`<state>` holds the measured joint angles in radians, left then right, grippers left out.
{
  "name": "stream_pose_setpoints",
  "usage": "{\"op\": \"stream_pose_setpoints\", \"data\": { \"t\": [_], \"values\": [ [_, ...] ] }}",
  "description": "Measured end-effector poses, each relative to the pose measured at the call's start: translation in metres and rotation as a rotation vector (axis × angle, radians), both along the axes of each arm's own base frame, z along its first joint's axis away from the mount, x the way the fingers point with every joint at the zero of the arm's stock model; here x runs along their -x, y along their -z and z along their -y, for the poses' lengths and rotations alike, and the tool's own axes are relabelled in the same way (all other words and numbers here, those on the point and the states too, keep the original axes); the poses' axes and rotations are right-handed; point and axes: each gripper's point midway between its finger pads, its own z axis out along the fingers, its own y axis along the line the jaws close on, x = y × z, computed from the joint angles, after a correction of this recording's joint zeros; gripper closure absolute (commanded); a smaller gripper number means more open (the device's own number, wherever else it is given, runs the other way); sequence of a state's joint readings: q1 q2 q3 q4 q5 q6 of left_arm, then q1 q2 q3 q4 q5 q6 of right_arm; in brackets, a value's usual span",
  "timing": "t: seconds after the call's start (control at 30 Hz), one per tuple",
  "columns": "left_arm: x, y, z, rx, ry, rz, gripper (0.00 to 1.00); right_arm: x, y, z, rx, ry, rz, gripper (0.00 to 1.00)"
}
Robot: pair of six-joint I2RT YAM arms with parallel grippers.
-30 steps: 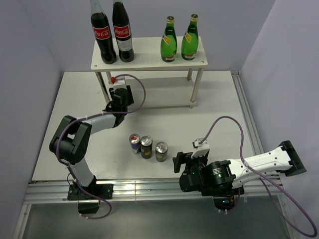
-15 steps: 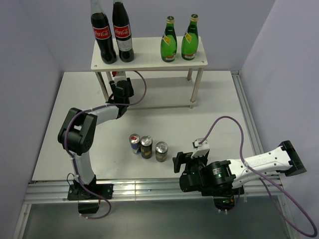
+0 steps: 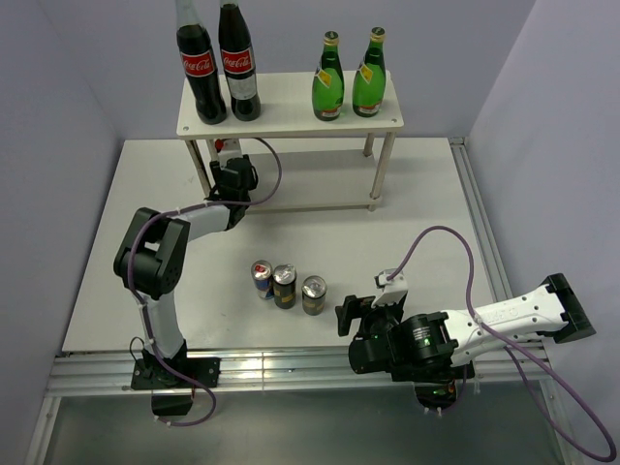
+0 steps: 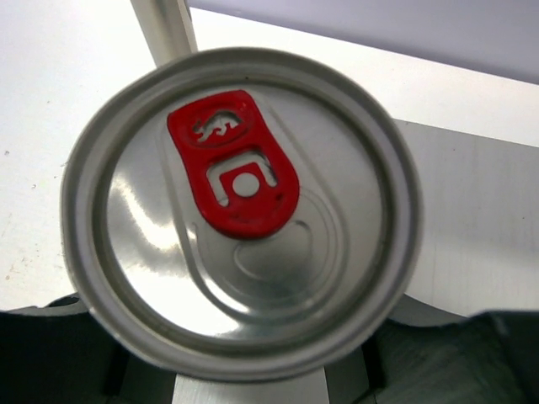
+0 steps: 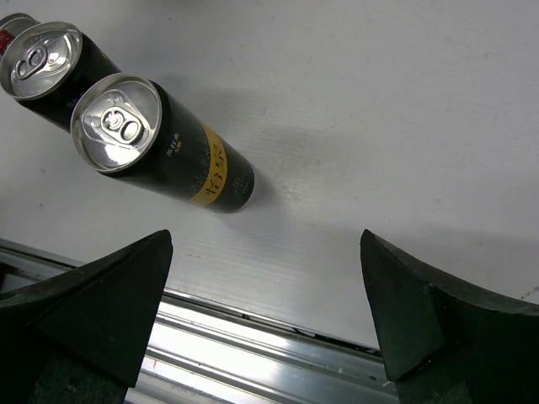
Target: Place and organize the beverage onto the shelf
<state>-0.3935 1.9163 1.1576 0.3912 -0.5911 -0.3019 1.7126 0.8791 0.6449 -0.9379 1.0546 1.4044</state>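
Observation:
My left gripper (image 3: 232, 167) is shut on a silver-topped slim can with a red tab (image 4: 240, 215), held upright at the left end of the white shelf (image 3: 289, 105), beside its front left leg (image 4: 165, 25) and under the top board. Two green bottles (image 3: 328, 83) (image 3: 369, 77) stand on the top board's right half. On the table stand a blue-and-silver can (image 3: 262, 279) and two dark silver-topped cans (image 3: 284, 286) (image 3: 313, 294). My right gripper (image 3: 347, 318) is open and empty to the right of them; its wrist view shows the dark cans (image 5: 160, 143) (image 5: 46, 63).
Two tall cola bottles with red labels (image 3: 200, 73) (image 3: 238, 66) stand on the left half of the shelf's top board. The table's metal front rail (image 5: 253, 353) runs just below my right gripper (image 5: 265, 244). Grey walls close in the table at left, right and back.
My left gripper carried the red-tabbed can away from me, up to the shelf's left end, mostly in the first half second. The right arm and the three table cans stayed still.

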Motion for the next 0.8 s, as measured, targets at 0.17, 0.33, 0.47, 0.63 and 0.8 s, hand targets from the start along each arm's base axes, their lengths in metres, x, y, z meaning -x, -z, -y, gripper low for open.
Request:
{"op": "stream_pose_setpoints", "data": {
  "t": [0.17,0.33,0.47,0.63,0.8],
  "values": [
    [-0.001,0.001,0.0,0.003,-0.002,0.002,0.45,0.0,0.0,0.001,-0.004,0.005,-0.003,0.01],
    [-0.002,0.0,0.0,0.012,-0.005,0.011,0.16,0.0,0.0,0.001,-0.004,0.007,-0.003,0.01],
    [-0.001,0.001,0.002,0.018,0.0,0.01,0.11,0.0,0.001,0.002,-0.002,0.01,-0.003,0.01],
    [0.005,0.004,0.008,0.017,0.035,-0.004,0.01,-0.001,0.002,0.002,0.003,0.015,0.0,0.01],
    [0.021,-0.003,0.015,0.026,0.079,-0.019,0.03,-0.001,0.002,0.003,0.002,0.018,0.003,0.01]
  ]
}}
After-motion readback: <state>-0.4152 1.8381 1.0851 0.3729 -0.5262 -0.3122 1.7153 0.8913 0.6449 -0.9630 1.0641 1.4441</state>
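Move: The can in the left fingers already stands on the shelf's lower board near its left end, its middle at the fingertips and perhaps 1 cm below them. The rear left post is about 9 cm ahead and 6 cm left. The front left post is some 6 cm back and 6 cm left; both posts' middles sit some 5 cm higher than the hand. From the idle right hand the can is roughly 41 cm ahead, 29 cm left and 3 cm lower. Staying in place at first, the left hand opens its fingers almost fully around the can standing on the lower board and lets go. With the jaws spreading, it then begins to draw back and to its right, about 2.5 cm in all, away from the can and the left posts, turning some 5 degrees clockwise. ##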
